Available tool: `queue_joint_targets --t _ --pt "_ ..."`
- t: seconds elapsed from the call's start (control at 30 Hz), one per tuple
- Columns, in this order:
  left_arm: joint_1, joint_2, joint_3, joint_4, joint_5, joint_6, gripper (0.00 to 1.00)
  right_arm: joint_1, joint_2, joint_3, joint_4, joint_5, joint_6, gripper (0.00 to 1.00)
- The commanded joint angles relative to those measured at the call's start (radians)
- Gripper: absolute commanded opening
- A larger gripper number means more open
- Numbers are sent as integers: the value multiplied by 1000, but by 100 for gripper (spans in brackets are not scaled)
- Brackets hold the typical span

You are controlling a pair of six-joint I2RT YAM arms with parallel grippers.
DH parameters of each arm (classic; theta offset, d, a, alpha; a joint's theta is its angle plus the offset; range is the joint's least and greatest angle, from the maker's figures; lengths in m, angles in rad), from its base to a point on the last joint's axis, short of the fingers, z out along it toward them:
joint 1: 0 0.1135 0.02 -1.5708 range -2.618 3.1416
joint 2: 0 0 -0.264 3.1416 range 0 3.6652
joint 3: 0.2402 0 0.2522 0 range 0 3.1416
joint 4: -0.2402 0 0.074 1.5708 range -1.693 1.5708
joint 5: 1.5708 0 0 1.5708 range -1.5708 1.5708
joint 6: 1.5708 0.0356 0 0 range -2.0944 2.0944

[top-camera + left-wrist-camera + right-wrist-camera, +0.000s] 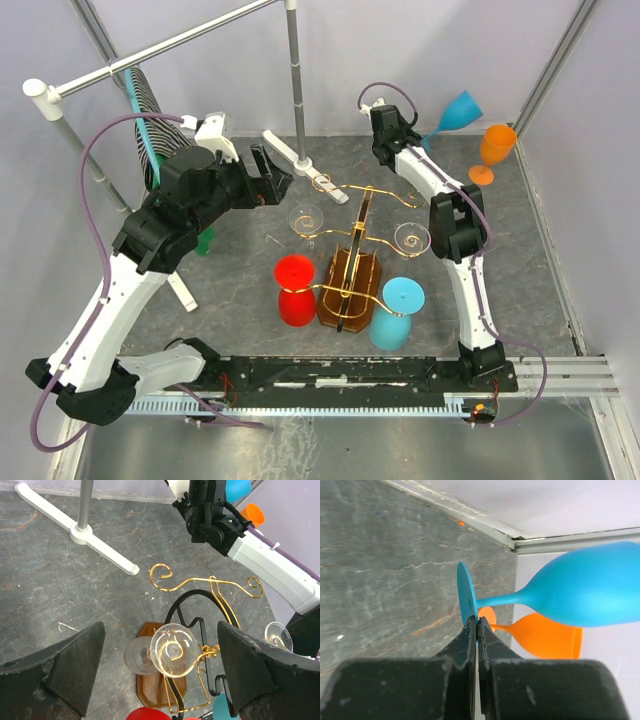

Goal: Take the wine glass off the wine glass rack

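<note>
The wine glass rack (352, 262) is a gold wire stand on a brown wooden base, mid-table. Hanging from it are two clear wine glasses (307, 220) (412, 238), a red one (295, 290) and a light blue one (395, 312). My left gripper (280, 178) is open above and behind the left clear glass. In the left wrist view that glass (173, 649) sits between my wide-apart fingers (65, 670), untouched, with the gold scrolls (210, 587) beyond. My right gripper (477, 625) is shut on the foot of a blue wine glass (585, 592), held tilted off the table at the far right (455, 112).
An orange glass (493, 150) stands upright at the far right corner, close to the held blue glass. A grey pole frame (295, 80) rises behind the rack, its white foot (300, 158) on the table. A striped cloth (150, 120) hangs at the far left.
</note>
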Motion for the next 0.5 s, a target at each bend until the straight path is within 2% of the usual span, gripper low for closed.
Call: queue_joint_targets --t 0.0,0.47 --pt "-5 -4 9 39 3 41 99 -8 12 -21 262 103 -180 1" --pt "-5 0 20 39 4 56 99 -62 72 -183 420 51 -227 0"
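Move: The shut right fingers already hold the blue wine glass by its foot, bowl up, and it is bound for clear table some 5 cm to the right and about 12 cm below. Just beyond that spot stands the orange wine glass, about 14 cm to the right of the hand and 3 cm ahead. The rack's rear hook is some 26 cm back, 5 cm left and 13 cm higher. From the idle left hand the table spot lies roughly 33 cm ahead, 38 cm right and 37 cm down. Still pinching the blue wine glass by the edge of its foot, the right hand carries it rightward about 3.5 cm towards the orange wine glass, edging slightly forward. After a tiny rise it sinks roughly 4 cm towards the table, while the wrist rolls some 10 degrees, bringing the bowl more upright. ##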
